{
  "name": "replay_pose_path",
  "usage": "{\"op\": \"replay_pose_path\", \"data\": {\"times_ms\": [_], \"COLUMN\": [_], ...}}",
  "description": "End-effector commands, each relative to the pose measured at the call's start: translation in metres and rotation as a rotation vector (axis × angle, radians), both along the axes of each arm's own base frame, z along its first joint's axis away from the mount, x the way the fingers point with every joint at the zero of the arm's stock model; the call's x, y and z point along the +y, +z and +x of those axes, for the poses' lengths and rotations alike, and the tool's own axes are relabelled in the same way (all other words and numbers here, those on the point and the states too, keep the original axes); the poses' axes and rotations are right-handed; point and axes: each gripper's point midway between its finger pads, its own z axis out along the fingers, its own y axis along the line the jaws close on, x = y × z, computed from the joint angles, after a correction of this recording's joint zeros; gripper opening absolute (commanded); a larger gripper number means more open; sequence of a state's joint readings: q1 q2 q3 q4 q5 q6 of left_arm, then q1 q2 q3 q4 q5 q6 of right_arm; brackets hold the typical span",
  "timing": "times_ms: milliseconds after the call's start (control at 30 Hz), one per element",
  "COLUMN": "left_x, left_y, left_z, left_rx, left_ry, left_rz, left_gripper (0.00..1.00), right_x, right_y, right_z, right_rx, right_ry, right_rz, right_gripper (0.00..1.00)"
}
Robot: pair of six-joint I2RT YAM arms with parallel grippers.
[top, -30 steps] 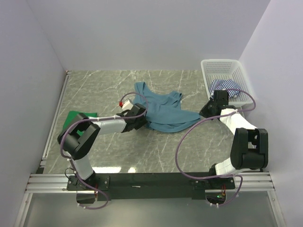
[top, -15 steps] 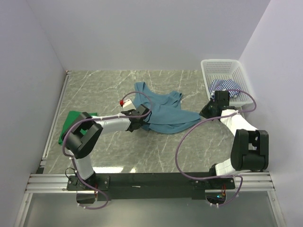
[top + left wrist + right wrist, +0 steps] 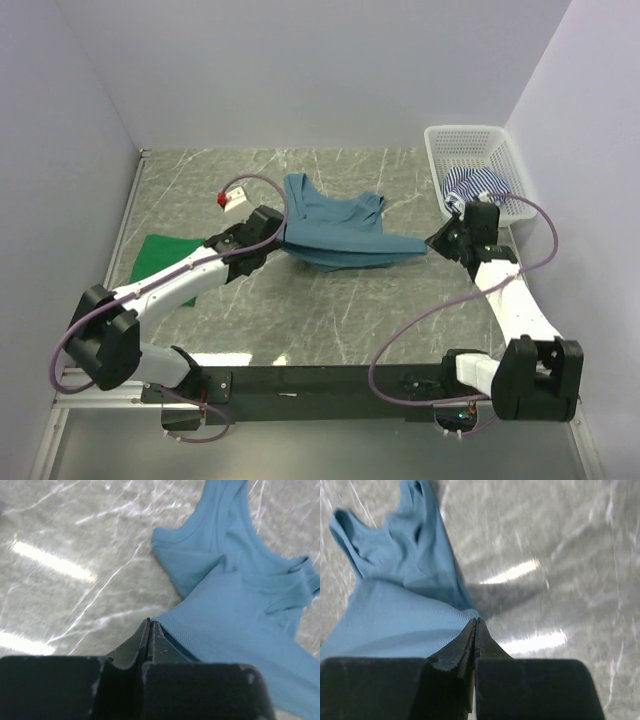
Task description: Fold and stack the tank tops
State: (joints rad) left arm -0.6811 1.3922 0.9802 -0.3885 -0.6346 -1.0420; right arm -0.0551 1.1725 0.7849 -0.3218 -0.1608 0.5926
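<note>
The dusty teal-blue tank top (image 3: 335,230) is stretched between both grippers over the middle of the table, straps toward the back. My left gripper (image 3: 277,232) is shut on its left hem corner; in the left wrist view the fabric (image 3: 240,615) runs off from the closed jaws (image 3: 149,623). At the right hem corner my right gripper (image 3: 433,243) is shut too, with cloth (image 3: 395,615) fanning away from the pinched tips (image 3: 476,621). The bright green tank top (image 3: 160,255) lies folded at the left, partly under the left arm. Bunched in the basket lies the striped tank top (image 3: 478,183).
The white mesh basket (image 3: 465,131) stands at the back right corner against the wall. Walls close in the left, back and right sides. A small white camera mount with a red (image 3: 230,199) cable plug rides on the left gripper.
My left gripper shut on the teal top's left hem corner, and that arm stretched out to the left. The right arm shifted and the cloth drew taut between the two grippers.
</note>
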Motion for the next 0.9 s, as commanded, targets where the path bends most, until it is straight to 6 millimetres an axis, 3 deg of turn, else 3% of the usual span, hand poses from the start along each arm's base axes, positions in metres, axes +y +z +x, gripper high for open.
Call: {"op": "replay_pose_path", "data": {"times_ms": [0,133,167,233,300,333,367,467,533,767,867], "left_x": [0.006,-0.008,-0.005,-0.013,-0.016,-0.019,-0.018,-0.014,-0.011,-0.002,0.004], "left_y": [-0.015,-0.030,-0.042,-0.039,-0.042,-0.034,-0.033,-0.020,-0.014,-0.042,-0.052], "left_z": [-0.022,-0.050,-0.058,-0.067,-0.080,-0.084,-0.088,-0.095,-0.096,-0.082,-0.072], "left_rx": [0.055,0.084,0.110,0.104,0.118,0.099,0.095,0.065,0.045,0.085,0.095], "left_ry": [-0.067,-0.167,-0.188,-0.242,-0.281,-0.298,-0.301,-0.293,-0.283,-0.251,-0.245], "left_rz": [0.028,-0.049,-0.044,-0.084,-0.106,-0.130,-0.146,-0.196,-0.204,-0.111,-0.069], "left_gripper": [0.01,0.00,0.01,0.01,0.07,0.13,0.23,0.37,0.39,0.30,0.37], "right_x": [0.004,0.011,0.010,0.011,0.016,0.014,0.013,0.007,0.007,0.006,0.006], "right_y": [-0.005,-0.023,-0.021,-0.027,-0.023,-0.022,-0.017,-0.022,-0.026,-0.050,-0.058], "right_z": [-0.019,-0.042,-0.045,-0.056,-0.065,-0.068,-0.069,-0.074,-0.077,-0.076,-0.076], "right_rx": [-0.006,0.022,0.011,0.041,0.028,0.026,0.007,0.030,0.053,0.100,0.116], "right_ry": [0.029,0.048,0.048,0.052,0.068,0.059,0.052,0.029,0.032,0.018,0.017], "right_rz": [0.002,0.017,0.010,0.017,0.034,0.027,0.021,-0.001,-0.003,-0.003,0.000], "right_gripper": [0.00,0.00,0.00,0.02,0.12,0.26,0.33,0.43,0.44,0.43,0.42]}}
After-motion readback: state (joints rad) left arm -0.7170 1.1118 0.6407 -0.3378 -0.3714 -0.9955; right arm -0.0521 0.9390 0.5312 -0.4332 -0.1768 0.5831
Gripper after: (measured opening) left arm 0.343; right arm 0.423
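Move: The teal tank top's hem hangs stretched between both closed grippers. Its left corner is headed for bare marble about 8 cm back, 2 cm left and 12 cm below the left hand; its right corner for a spot some 8 cm back, 3 cm left and 11 cm below the right hand. The top's shoulder part lies about 12 cm ahead and 11 cm right of the left hand; the folded green top, 25 cm left and 3 cm back. The white basket stands roughly 18 cm ahead and 12 cm right of the right hand. The teal tank top's hem, still pinched at both corners, is swept back towards the robot and down by both hands, about 8 cm back and 3 to 5 cm down, before the fingers open and let it go. The emptied left hand rises some 4 cm, then sinks again over its corner, having turned about 15 degrees clockwise; the right dips slightly lower beside its own corner, fingers open. ##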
